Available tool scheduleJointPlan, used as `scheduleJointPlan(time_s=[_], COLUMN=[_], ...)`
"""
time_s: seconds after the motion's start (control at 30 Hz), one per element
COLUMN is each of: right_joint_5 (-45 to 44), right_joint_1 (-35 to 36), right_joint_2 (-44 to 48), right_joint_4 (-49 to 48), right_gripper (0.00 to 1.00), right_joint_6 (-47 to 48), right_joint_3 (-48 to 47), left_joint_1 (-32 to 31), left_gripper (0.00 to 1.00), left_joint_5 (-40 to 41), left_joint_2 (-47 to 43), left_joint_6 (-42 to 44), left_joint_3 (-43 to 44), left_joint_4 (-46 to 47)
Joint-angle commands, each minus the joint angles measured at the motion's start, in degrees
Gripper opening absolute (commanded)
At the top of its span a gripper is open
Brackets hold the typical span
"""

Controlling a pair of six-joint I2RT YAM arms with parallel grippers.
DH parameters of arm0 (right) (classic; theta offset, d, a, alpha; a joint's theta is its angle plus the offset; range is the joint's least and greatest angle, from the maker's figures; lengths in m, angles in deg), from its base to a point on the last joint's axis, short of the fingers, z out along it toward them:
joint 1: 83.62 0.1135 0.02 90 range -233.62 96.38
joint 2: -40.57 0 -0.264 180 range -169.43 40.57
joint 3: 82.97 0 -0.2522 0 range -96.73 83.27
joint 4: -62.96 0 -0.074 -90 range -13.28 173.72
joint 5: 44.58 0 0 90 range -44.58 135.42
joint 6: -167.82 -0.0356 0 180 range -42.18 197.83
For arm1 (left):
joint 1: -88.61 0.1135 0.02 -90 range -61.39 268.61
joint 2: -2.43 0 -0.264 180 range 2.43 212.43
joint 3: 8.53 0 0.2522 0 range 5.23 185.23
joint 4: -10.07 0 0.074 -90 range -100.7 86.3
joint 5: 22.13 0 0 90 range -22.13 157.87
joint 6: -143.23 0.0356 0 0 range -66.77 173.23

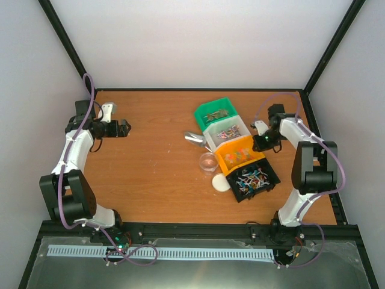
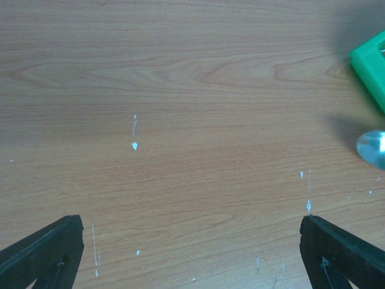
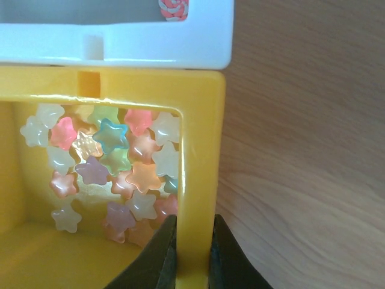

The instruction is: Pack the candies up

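Note:
The candies lie in a diagonal row of bins: wrapped ones in the white bin (image 1: 225,131) and black bin (image 1: 254,179), pastel star-shaped candies (image 3: 114,165) in the orange bin (image 1: 240,153). My right gripper (image 3: 192,256) is shut on the orange bin's right wall (image 3: 201,150), one finger inside and one outside; from above this gripper (image 1: 260,142) sits at the bin's right side. My left gripper (image 1: 124,128) hovers far to the left over bare wood, its fingers (image 2: 48,253) wide open with nothing between them.
A green bin (image 1: 215,112) heads the row at the back. A metal scoop (image 1: 194,138), a small clear jar (image 1: 208,161) and a white round lid (image 1: 221,183) lie just left of the bins. The left wrist view catches the green bin's corner (image 2: 370,66) and scoop (image 2: 373,147).

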Motion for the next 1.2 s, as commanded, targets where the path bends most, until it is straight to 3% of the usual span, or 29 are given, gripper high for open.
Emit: scheduleJointPlan(time_s=[0.0,0.3,0.53,0.67,0.77,0.83,0.87,1.0,1.17], right_joint_5=[3.74,6.09,5.69,3.79,2.76,1.85,1.72,-0.80,-17.14], right_joint_1=[7.26,18.16,20.68,20.21,19.24,19.16,19.21,21.46,33.13], right_joint_2=[-4.81,-8.84,-8.81,-7.61,-4.35,-1.56,-0.49,-0.71,-5.09], right_joint_4=[-3.39,-5.34,-6.88,-3.19,-0.67,-0.95,-1.15,0.03,-1.37], right_gripper=[0.03,0.03,0.03,0.27,0.74,0.94,0.99,1.00,1.00], right_joint_6=[-4.30,-10.86,-11.60,-6.57,-1.90,0.21,0.83,3.69,8.87], right_joint_3=[-0.24,-3.36,-4.56,-7.31,-10.07,-11.41,-12.39,-20.00,-25.97], left_joint_1=[-0.11,-0.15,-0.23,-0.26,-0.23,-0.21,-0.21,-0.16,0.62], left_gripper=[1.00,1.00,1.00,1.00,1.00,1.00,1.00,1.00,1.00], left_joint_5=[0.26,-0.37,-2.03,-2.52,-2.86,-3.62,-4.02,-4.42,-3.59], left_joint_2=[-2.72,-4.80,-5.05,-5.13,-4.96,-4.87,-4.79,-3.71,-2.41], left_joint_6=[-0.98,0.53,3.08,4.81,5.38,4.92,4.21,0.69,-3.37], left_joint_3=[-0.94,-2.91,-3.02,-2.80,-2.60,-2.52,-2.46,-1.62,-0.97], left_joint_4=[-0.05,-0.52,-2.20,-3.74,-4.79,-5.11,-5.09,-5.11,-5.16])
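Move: The right hand already pinches the right wall of the yellow tray, whose middle lies about 8 cm left and 4 cm back, 3 cm below. The white tray is roughly 12 cm left and 6 cm ahead, the black tray 3 cm left and 14 cm back, the glass jar 22 cm left and 7 cm back. From the left hand, the yellow tray is about 48 cm right, 9 cm back and 14 cm down. The right hand drags the yellow tray about 15 cm left, opens wide, then rises some 11 cm, drifting forward. ##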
